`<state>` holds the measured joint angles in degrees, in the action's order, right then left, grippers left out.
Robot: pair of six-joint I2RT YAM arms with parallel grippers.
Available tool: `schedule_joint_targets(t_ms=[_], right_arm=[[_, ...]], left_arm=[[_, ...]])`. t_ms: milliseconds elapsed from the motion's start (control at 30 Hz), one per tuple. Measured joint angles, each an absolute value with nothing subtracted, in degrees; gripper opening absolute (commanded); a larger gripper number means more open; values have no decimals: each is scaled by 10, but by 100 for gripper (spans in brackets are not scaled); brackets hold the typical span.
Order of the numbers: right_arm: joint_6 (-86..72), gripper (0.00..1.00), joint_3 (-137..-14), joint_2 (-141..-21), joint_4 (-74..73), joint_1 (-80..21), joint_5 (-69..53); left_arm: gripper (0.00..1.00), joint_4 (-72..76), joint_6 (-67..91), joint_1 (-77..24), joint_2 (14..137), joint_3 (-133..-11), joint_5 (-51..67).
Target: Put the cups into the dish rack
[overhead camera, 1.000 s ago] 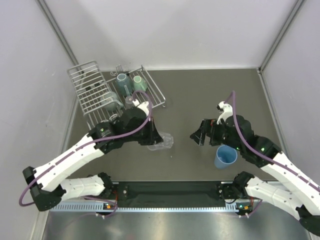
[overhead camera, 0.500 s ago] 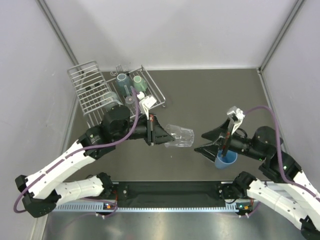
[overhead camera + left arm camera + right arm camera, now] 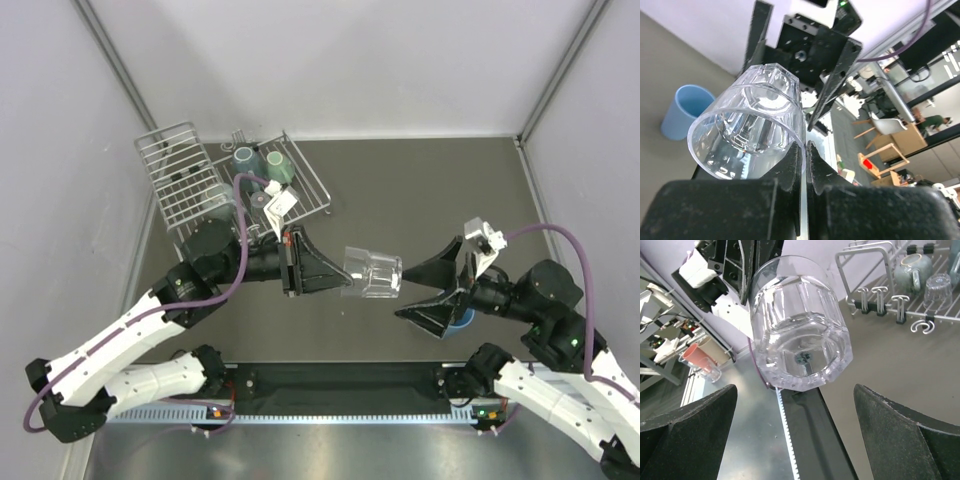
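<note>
A large clear glass (image 3: 372, 272) hangs on its side above the table. My left gripper (image 3: 346, 281) is shut on its rim, one finger inside and one outside (image 3: 806, 150). Its thick base (image 3: 800, 325) points at my right gripper (image 3: 403, 297), whose jaws stand wide open just short of it, touching nothing. The blue tumbler (image 3: 461, 321) stands upright on the table under the right wrist. In the silver wire dish rack (image 3: 190, 190) at the back left sit a grey-teal mug (image 3: 244, 158), a mint-green mug (image 3: 278, 165) and a small clear glass (image 3: 940, 287).
Grey walls close in the dark table (image 3: 420, 190) on the left, back and right. The metal rail (image 3: 340, 380) with both arm bases runs along the near edge. Small hooks (image 3: 890, 302) line the rack's edge facing the right arm.
My left gripper has lifted the clear glass off the table and carried it rightward, turning it on its side. My right gripper has swung round to face it, jaws still wide.
</note>
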<state>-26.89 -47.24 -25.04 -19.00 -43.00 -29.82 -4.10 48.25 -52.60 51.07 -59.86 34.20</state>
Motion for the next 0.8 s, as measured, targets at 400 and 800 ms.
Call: schedule_joint_targets(t_ms=[400,800], right_arm=[[-376,100,-382,-218,12,-430,-274],[-464,100,-327,-224,167,-430,-189]], left_arm=[[0,95,570,-526,477,-518,293],[0,159,606,-526,465,-502,230]])
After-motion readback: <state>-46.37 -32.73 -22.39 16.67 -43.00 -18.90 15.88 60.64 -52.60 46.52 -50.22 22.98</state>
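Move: The clear glass, held by its rim, has its middle about 5 cm right of the left hand and 2 cm ahead; the right gripper it is offered to is some 10 cm to the left hand's right, 1 cm back and 3 cm lower. From the right hand the glass lies roughly 5 cm left, 3 cm ahead, 2 cm up. The blue cup stands 15 cm right, 4 cm ahead and 28 cm below that hand; the dish rack is about 31 cm ahead and 22 cm left of the left hand, 34 cm below. The left fingers keep their pinch on the clear glass's rim while that hand rises about 3 cm and eases forward, its fingertips tipping up and swinging a little forward. The right hand, wide open, climbs some 5 cm and goes nearly 3 cm forward beside the glass's base, tilting its fingers up about 25 degrees to face it, without visibly touching it. ##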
